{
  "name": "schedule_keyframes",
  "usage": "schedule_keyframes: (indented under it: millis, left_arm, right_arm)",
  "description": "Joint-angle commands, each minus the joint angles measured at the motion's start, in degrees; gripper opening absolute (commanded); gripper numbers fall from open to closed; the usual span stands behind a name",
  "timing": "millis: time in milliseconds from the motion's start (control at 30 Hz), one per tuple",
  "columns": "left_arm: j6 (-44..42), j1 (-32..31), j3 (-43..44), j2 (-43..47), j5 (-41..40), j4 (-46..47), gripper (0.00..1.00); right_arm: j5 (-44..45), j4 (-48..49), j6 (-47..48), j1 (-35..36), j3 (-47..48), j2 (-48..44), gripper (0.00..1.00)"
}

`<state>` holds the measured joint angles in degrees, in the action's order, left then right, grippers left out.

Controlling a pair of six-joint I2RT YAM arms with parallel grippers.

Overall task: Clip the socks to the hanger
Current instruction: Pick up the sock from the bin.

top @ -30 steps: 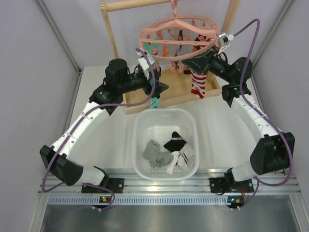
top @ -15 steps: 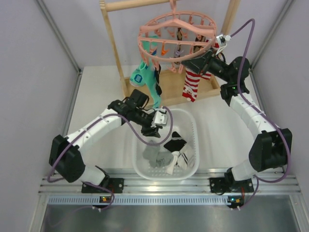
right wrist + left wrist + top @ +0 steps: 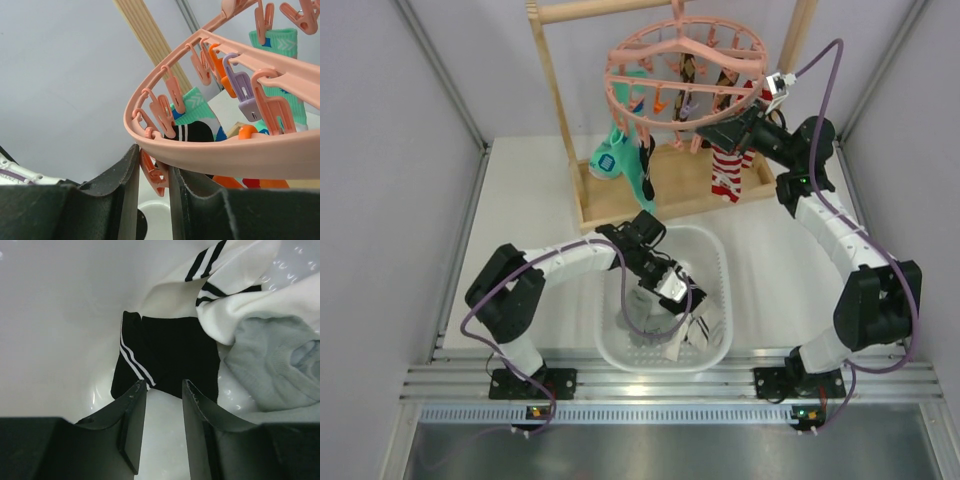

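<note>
In the left wrist view a black sock (image 3: 170, 352) with two white stripes lies on the floor of the white basket (image 3: 610, 255). My left gripper (image 3: 161, 386) is down in the basket, open, its fingertips at the sock's near edge with nothing between them. A white sock with black stripes (image 3: 235, 295) and a grey sock (image 3: 272, 360) lie beside it. The round pink hanger (image 3: 685, 70) hangs from the wooden rack. My right gripper (image 3: 152, 160) is shut on a pink clip peg (image 3: 156, 175) under the hanger's outer ring (image 3: 210, 152). A black sock (image 3: 197, 131) hangs clipped on the hanger.
The light wooden rack (image 3: 560, 95) stands behind the basket on its base (image 3: 620, 205). A teal patterned sock (image 3: 620, 160) and a red-and-white striped sock (image 3: 728, 172) hang from the hanger. Grey walls close both sides. My left arm (image 3: 570, 262) crosses the basket's rim.
My left arm has swung from the hanger's left side down into the basket, and its jaws have narrowed. The teal sock now hangs free. The right gripper keeps its hold at the hanger.
</note>
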<state>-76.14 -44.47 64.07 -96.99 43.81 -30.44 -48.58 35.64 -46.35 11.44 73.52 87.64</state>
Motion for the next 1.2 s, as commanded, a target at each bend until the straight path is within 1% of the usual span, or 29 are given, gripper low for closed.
schedule_keyframes:
  millis: [0, 167, 200, 367, 600, 667, 733, 767, 833, 867, 967, 1000, 1133, 1167]
  left_arm:
    - [-9.01, 0.0, 2.37, -3.02, 0.49, 4.51, 0.4]
    - [-13.41, -1.32, 3.16, -5.75, -0.57, 4.86, 0.39]
    - [-15.34, -1.41, 3.08, -5.93, -0.83, 4.77, 0.39]
    - [-18.25, -1.94, 3.07, -7.51, -2.06, 4.86, 0.39]
    - [-18.08, -2.2, 4.65, -10.41, -3.29, 4.42, 0.39]
    - [-18.08, -2.2, 4.66, -11.11, -3.73, 5.2, 0.37]
    - [-17.38, -2.11, 4.83, -11.12, -3.3, 5.47, 0.35]
    - [-16.94, -2.2, 5.01, -11.03, -3.12, 5.39, 0.31]
    - [-16.33, -2.2, 5.36, -10.59, -2.25, 5.3, 0.27]
    - [-16.32, -2.2, 5.53, -10.15, -1.8, 4.86, 0.22]
    - [-15.45, -2.2, 6.15, -8.4, -0.49, 2.84, 0.16]
    - [-15.44, -2.2, 6.41, -7.96, -0.31, 1.45, 0.11]
    - [-13.61, -2.11, 6.68, -3.75, 0.83, -0.41, 0.05]
    - [-10.64, -2.11, 6.77, -2.78, 1.36, -0.41, 0.03]
  right_arm:
    - [-0.99, 2.42, 0.21, -0.72, 1.37, -0.01, 0.0]
    - [-1.26, 2.42, 0.12, -1.25, 1.02, -0.01, 0.0]
    - [-1.34, 2.42, 0.12, -1.42, 1.02, -0.01, 0.0]
    - [-1.43, 2.59, -0.32, -1.77, 0.75, 0.08, 0.0]
    - [-0.99, 3.12, -1.38, -2.3, 0.31, 0.26, 0.0]
    - [-0.99, 3.21, -1.46, -2.39, 0.31, 0.17, 0.0]
    - [-1.17, 3.21, -1.46, -2.39, 0.31, 0.08, 0.0]
    - [-1.17, 3.21, -1.46, -2.56, 0.31, -0.01, 0.0]
    - [-1.26, 3.12, -1.46, -2.65, 0.31, -0.01, 0.0]
    - [-1.26, 3.21, -1.46, -2.74, 0.23, -0.1, 0.0]
    - [-1.34, 3.3, -1.38, -2.74, 0.14, -0.01, 0.0]
    - [-1.34, 3.38, -1.29, -2.74, 0.14, -0.01, 0.0]
    - [-1.17, 3.74, -1.29, -2.65, 0.23, 0.17, 0.0]
    - [-1.17, 3.91, -1.2, -2.65, 0.31, 0.25, 0.0]
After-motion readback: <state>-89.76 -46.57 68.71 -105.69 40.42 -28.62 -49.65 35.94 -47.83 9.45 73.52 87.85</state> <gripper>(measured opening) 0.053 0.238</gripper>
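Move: The black sock lies in the bin just under the left hand, its middle about 5 cm below, some 4 cm to the right and 1 cm forward. On the bin floor at that same depth, the striped white socks are roughly 9 cm back and 4 cm right of the left hand, the grey socks about 6 cm back and 7 cm left. From the right hand, up at the hanger, the black sock is some 17 cm back, 5 cm left and 37 cm below. The left fingertips shut on the black sock, pinching it near its striped, folded edge. They get there by sinking about 5 cm with a little travel right and forward, the hand rolling some 15 degrees; once the fingers begin to close, the hand eases back up about 2 cm. The right hand keeps its grip at the hanger's rim, shifting about 1 cm right. ##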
